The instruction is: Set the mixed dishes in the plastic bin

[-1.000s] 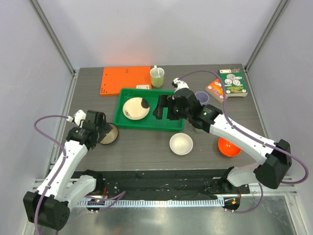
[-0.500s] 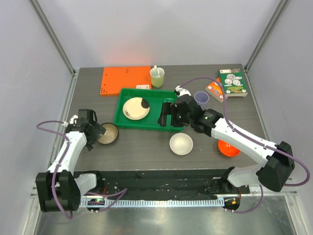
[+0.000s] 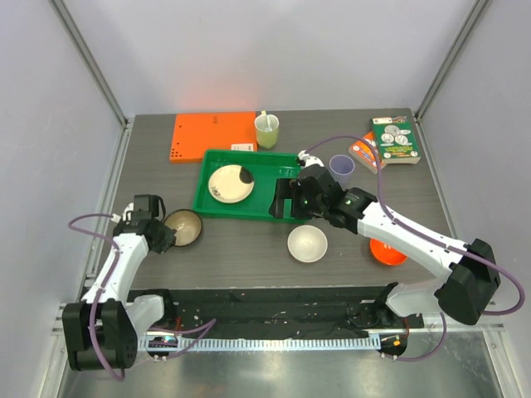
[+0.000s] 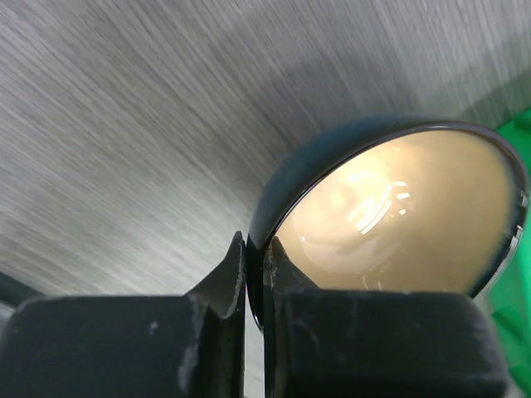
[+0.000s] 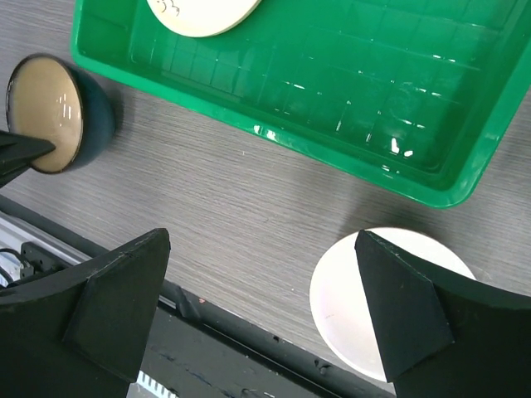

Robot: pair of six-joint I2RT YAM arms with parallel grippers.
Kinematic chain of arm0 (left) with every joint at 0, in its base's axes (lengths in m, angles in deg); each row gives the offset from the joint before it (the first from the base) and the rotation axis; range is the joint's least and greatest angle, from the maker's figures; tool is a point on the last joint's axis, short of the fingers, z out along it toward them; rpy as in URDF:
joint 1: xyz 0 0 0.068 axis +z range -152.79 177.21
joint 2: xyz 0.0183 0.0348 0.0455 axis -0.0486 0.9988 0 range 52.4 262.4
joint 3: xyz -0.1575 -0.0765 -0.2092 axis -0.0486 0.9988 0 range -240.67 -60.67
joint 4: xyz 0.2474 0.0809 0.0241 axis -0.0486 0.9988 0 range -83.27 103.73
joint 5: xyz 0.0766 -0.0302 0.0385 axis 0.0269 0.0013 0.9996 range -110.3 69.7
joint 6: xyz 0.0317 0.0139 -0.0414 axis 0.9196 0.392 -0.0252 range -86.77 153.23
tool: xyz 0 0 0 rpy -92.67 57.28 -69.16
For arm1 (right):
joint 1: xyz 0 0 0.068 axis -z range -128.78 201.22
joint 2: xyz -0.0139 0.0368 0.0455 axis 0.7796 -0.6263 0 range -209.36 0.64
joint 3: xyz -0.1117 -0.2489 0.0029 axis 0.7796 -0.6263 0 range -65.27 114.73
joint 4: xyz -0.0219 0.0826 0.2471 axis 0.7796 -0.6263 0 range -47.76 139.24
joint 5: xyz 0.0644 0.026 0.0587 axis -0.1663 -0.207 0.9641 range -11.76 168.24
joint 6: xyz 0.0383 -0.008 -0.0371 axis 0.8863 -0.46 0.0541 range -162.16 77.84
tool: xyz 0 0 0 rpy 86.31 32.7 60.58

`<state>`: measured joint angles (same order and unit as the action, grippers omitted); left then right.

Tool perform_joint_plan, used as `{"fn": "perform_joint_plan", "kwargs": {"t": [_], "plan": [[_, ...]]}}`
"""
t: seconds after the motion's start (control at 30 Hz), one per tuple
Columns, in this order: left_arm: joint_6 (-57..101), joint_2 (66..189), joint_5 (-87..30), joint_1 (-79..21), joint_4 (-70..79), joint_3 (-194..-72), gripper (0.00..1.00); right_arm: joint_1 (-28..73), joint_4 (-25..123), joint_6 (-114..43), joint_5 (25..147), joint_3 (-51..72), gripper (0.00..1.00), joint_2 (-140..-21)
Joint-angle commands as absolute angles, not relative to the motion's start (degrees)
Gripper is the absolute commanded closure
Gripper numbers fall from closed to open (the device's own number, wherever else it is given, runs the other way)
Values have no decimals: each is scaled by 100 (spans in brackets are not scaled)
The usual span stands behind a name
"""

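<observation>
My left gripper (image 3: 163,234) is shut on the near-left rim of the brown bowl (image 3: 184,226), which sits on the table left of the plastic bin (image 3: 262,177). In the left wrist view the gripper (image 4: 255,267) pinches the bowl's (image 4: 398,215) dark rim, one finger inside and one outside. A cream plate (image 3: 231,183) lies in the bin's left half. My right gripper (image 3: 287,201) hangs open over the bin's near right edge, holding nothing. In the right wrist view its gripper (image 5: 265,307) frames bare table, with the white bowl (image 5: 348,307) beside one finger.
The white bowl (image 3: 308,243) and the orange-red bowl (image 3: 388,249) sit near the front right. A lavender cup (image 3: 341,168) stands right of the bin. Behind it are a yellow-green cup with a spoon (image 3: 266,131), an orange board (image 3: 214,135) and two small boxes (image 3: 394,141).
The left gripper swung to the bowl's left side and closed on its rim. The right arm drew back toward the bin's near edge, still open.
</observation>
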<state>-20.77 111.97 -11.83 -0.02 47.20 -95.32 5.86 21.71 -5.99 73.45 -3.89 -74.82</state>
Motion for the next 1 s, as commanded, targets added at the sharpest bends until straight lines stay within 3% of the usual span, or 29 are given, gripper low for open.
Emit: {"fn": "perform_joint_plan", "kwargs": {"t": [0.0, 0.2, 0.63, 0.97], "plan": [[-1968, 10673, -1414, 20, 5093, -9775, 100, 578, 2445, -428, 7393, -357, 0, -7319], [-1889, 9653, -1924, 11, 5524, -9987, 100, 193, 2964, -102, 7561, -200, 1, -7678], [-1950, 10030, -2627, -560, 5305, -10013, 100, -1152, 3113, -50, 7360, 1215, 1, -9313], [-1951, 10109, -2627, -876, 5296, -10154, 100, -1197, 3395, 47, 7297, 1338, 1, -10121]]}}
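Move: Pinched already by its left rim in the shut left fingers, the dark bowl has its middle about 3 cm ahead of that hand, 4 cm to its right and 2 cm below. From the wide-open right hand the dark bowl lies some 27 cm to the left, about 1 cm back and 14 cm below; the green bin's middle is roughly 13 cm ahead and 8 cm left, and the white bowl 5 cm back and 8 cm right, both some 16 cm below. Keeping its pinch on the dark bowl's rim, the left hand raises it about 4 cm while drawing back some 3 cm, then carries it about 6 cm right towards the other gripper, turning about 15 degrees clockwise. The right hand sweeps about 16 cm left towards the bowl, drawing back 5 cm, turning about 15 degrees counter-clockwise and sinking 3 cm mostly near the end, its fingers staying wide open. ##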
